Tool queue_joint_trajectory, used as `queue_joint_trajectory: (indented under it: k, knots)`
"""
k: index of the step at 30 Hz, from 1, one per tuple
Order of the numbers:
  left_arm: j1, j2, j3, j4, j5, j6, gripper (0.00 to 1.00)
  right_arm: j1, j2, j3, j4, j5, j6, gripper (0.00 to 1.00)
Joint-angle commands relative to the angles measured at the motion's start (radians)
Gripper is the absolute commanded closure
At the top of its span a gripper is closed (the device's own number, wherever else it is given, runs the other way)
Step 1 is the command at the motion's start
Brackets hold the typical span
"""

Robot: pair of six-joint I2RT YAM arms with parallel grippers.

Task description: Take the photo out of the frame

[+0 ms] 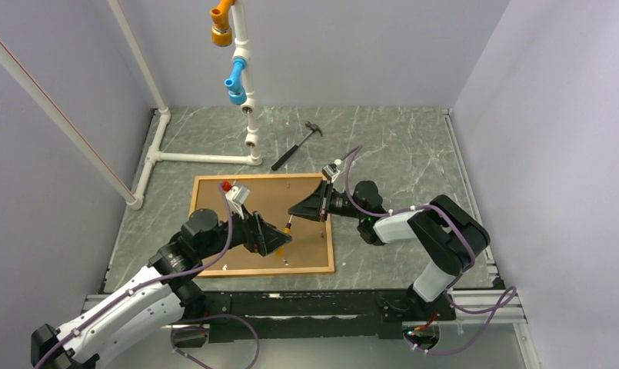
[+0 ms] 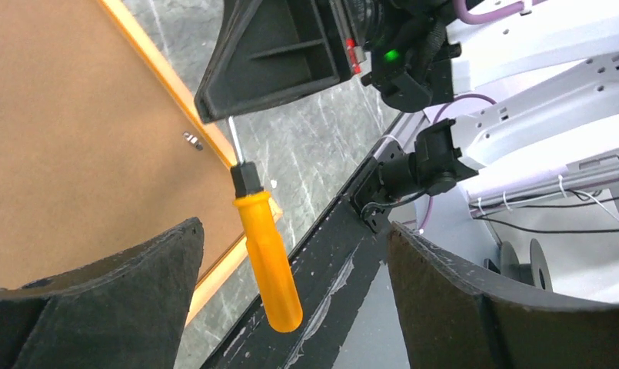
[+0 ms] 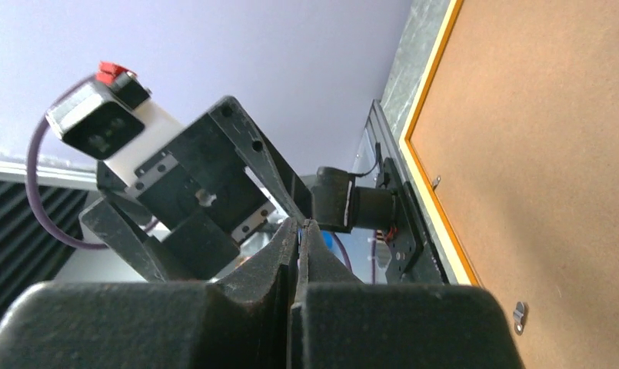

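Note:
The frame (image 1: 331,247), a thin orange border, lies face down on the table with the photo's brown board back (image 1: 264,196) facing up. The printed side is hidden. Both grippers meet above its right half. My right gripper (image 1: 292,212) is shut on the metal shaft of an orange-handled screwdriver (image 2: 267,257), which hangs from its tip. My left gripper (image 2: 293,231) stands open, its fingers on either side of the handle and apart from it. In the right wrist view the right gripper (image 3: 301,224) shows no gap between its fingers, with the orange frame (image 3: 429,92) edge and board back (image 3: 537,154) beside it.
A small metal clip (image 2: 191,140) sits on the board near the border, another clip (image 3: 520,311) at the lower edge. A hammer (image 1: 297,144) lies behind the frame. A white pipe structure (image 1: 206,157) with blue (image 1: 235,77) and orange (image 1: 221,23) fittings stands at the back left.

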Motion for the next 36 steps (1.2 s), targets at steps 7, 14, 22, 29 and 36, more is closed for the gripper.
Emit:
queue_joint_trajectory:
  k: [7, 14, 22, 29, 36]
  knots:
    - [-0.004, -0.078, -0.061, -0.052, -0.139, -0.077, 0.11, -0.006, 0.008, -0.002, 0.121, 0.172, 0.109, 1.0]
    - [-0.004, -0.03, -0.057, 0.063, -0.158, -0.045, 0.14, -0.003, -0.014, 0.014, 0.071, 0.245, 0.128, 1.0]
    - [-0.003, 0.036, -0.041, 0.153, -0.187, -0.026, 0.31, 0.021, -0.016, 0.026, 0.05, 0.278, 0.115, 1.0]
    - [-0.004, 0.073, -0.012, 0.17, -0.184, -0.002, 0.57, 0.041, -0.005, 0.027, 0.051, 0.28, 0.113, 1.0]
    - [-0.003, 0.093, 0.01, 0.123, -0.168, 0.007, 0.95, 0.04, -0.009, 0.042, 0.039, 0.267, 0.101, 1.0]
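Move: The left hand, spread open, has the screwdriver's yellow handle about 2 cm to its right and 4 cm below, neither ahead nor back. The right gripper, pinching the steel shaft, is some 5 cm ahead of the left hand, 4 cm right and 2 cm higher; from the right hand the handle slants down, its middle 5 cm back, 2 cm left and 6 cm below. The middle of the frame lies roughly 12 cm ahead of the left hand, 5 cm left and 17 cm below. Lower the open left hand about 3 cm beside the hanging screwdriver, easing slightly left, then carry it forward some 4 cm with a turn of about 10 degrees counter-clockwise, closing the fingers from nearly wide open until they pinch the yellow handle just behind its collar. The right hand keeps its shut grip on the shaft throughout, bringing the screwdriver forward about 4 cm while turning clockwise, then easing back a little as the left fingers close. ##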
